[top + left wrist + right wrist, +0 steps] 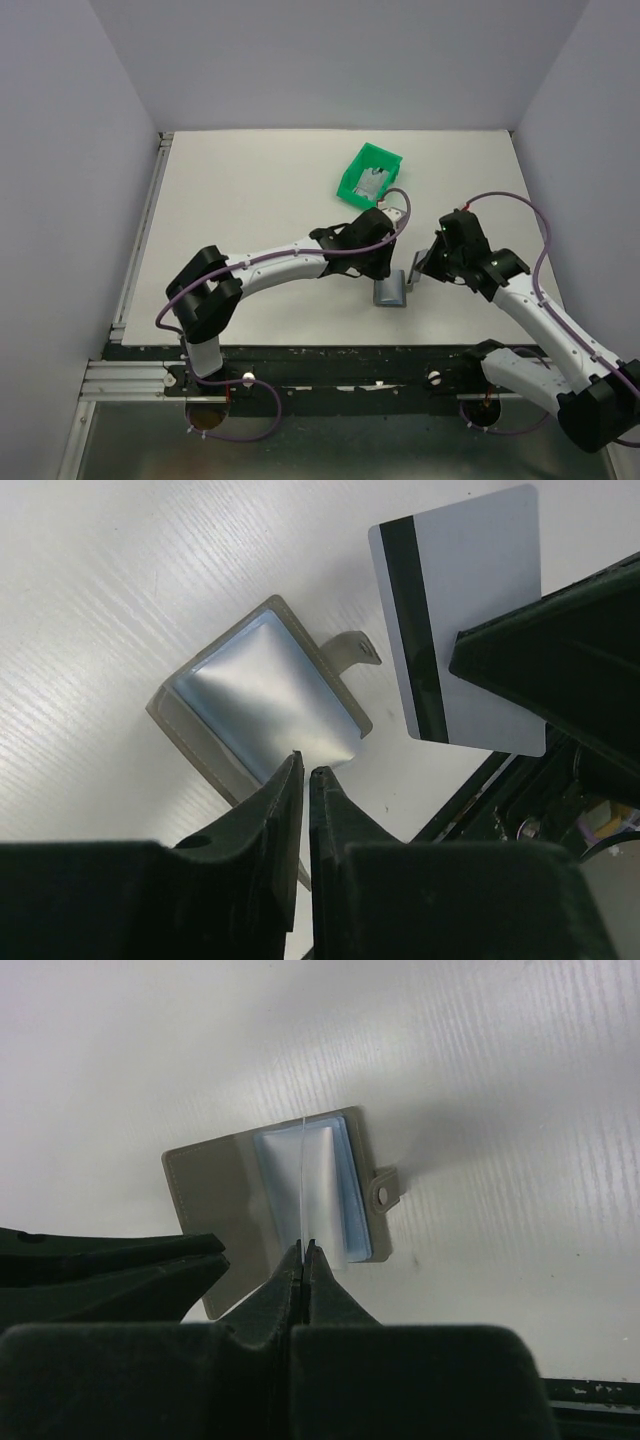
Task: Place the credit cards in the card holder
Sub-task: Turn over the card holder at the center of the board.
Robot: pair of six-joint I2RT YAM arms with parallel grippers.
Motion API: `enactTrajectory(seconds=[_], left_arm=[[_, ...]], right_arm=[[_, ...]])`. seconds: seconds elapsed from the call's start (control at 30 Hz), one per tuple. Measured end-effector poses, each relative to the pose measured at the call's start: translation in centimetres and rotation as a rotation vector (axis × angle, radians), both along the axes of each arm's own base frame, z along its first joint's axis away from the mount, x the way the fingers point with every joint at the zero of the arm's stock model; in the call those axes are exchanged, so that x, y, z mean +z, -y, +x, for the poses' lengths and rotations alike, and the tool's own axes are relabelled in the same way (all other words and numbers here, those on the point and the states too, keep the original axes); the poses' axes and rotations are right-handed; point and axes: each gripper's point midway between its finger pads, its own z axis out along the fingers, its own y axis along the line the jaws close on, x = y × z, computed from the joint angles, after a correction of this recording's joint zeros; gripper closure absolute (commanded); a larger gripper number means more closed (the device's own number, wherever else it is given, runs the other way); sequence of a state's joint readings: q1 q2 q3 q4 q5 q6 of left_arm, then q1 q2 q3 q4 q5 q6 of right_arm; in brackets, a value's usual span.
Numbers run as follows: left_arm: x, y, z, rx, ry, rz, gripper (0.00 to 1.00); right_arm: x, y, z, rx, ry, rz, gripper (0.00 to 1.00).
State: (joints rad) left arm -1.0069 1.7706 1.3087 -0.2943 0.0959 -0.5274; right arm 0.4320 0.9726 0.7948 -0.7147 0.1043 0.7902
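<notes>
The card holder (389, 292) is held open in the air near the table's front edge, with its light inside (260, 695) up and its snap tab (383, 1193) out to one side. My left gripper (307, 765) is closed to a thin slit on the holder's near flap (215, 1195). My right gripper (305, 1247) is shut on a credit card (460, 610) that is whitish with a dark stripe. The card stands on edge (301, 1180) over the holder's clear pocket. I cannot tell whether the card touches the holder.
A green bin (350, 185) stands at the back centre with a silver-grey card (374, 182) in it. Both arms crowd together over the holder. The table's dark front edge (330, 352) runs just in front of the holder.
</notes>
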Motion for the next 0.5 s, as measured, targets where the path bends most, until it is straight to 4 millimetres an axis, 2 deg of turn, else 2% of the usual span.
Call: enactTrajectory(seconds=[0.13,0.37,0.5], left_arm=[[-0.8,-0.5,0.0,0.002,-0.008,0.016,0.80],[-5.3,-3.7,-1.6,0.030,-0.084,0.105,0.82],[-6.2,-4.4,-2.0,0.042,-0.105,0.123,0.82]], right_arm=[[-0.5,-0.7,0.4,0.033,-0.013,0.015,1.00],[-2.2,-2.5,1.0,0.117,-0.063,0.037,1.00],[-3.4,-2.7,1.1,0.137,-0.105,0.022,1.00]])
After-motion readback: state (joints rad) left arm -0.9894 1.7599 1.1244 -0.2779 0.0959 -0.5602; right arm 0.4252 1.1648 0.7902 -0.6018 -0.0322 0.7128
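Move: The card holder lies half open almost under the left fingertips, its middle about 2 cm to their right and some 8 cm below, with its cover on the left. The credit card in the right gripper is roughly 7 cm to the left hand's right, level with it fore and aft; the green tray is about 32 cm ahead and 2 cm left. From the right hand, the holder is level fore and aft, some 5 cm left and 8 cm below. The card holder's cover is followed down and outward by the left hand: its nearly shut fingertips sink about 6 cm while sliding some 4 cm left and a little back, seeming to press the inner face open near the spine. The right hand, still pinching the credit card, comes down and left over the clear sleeves by about 4 cm, turning slightly counter-clockwise. ##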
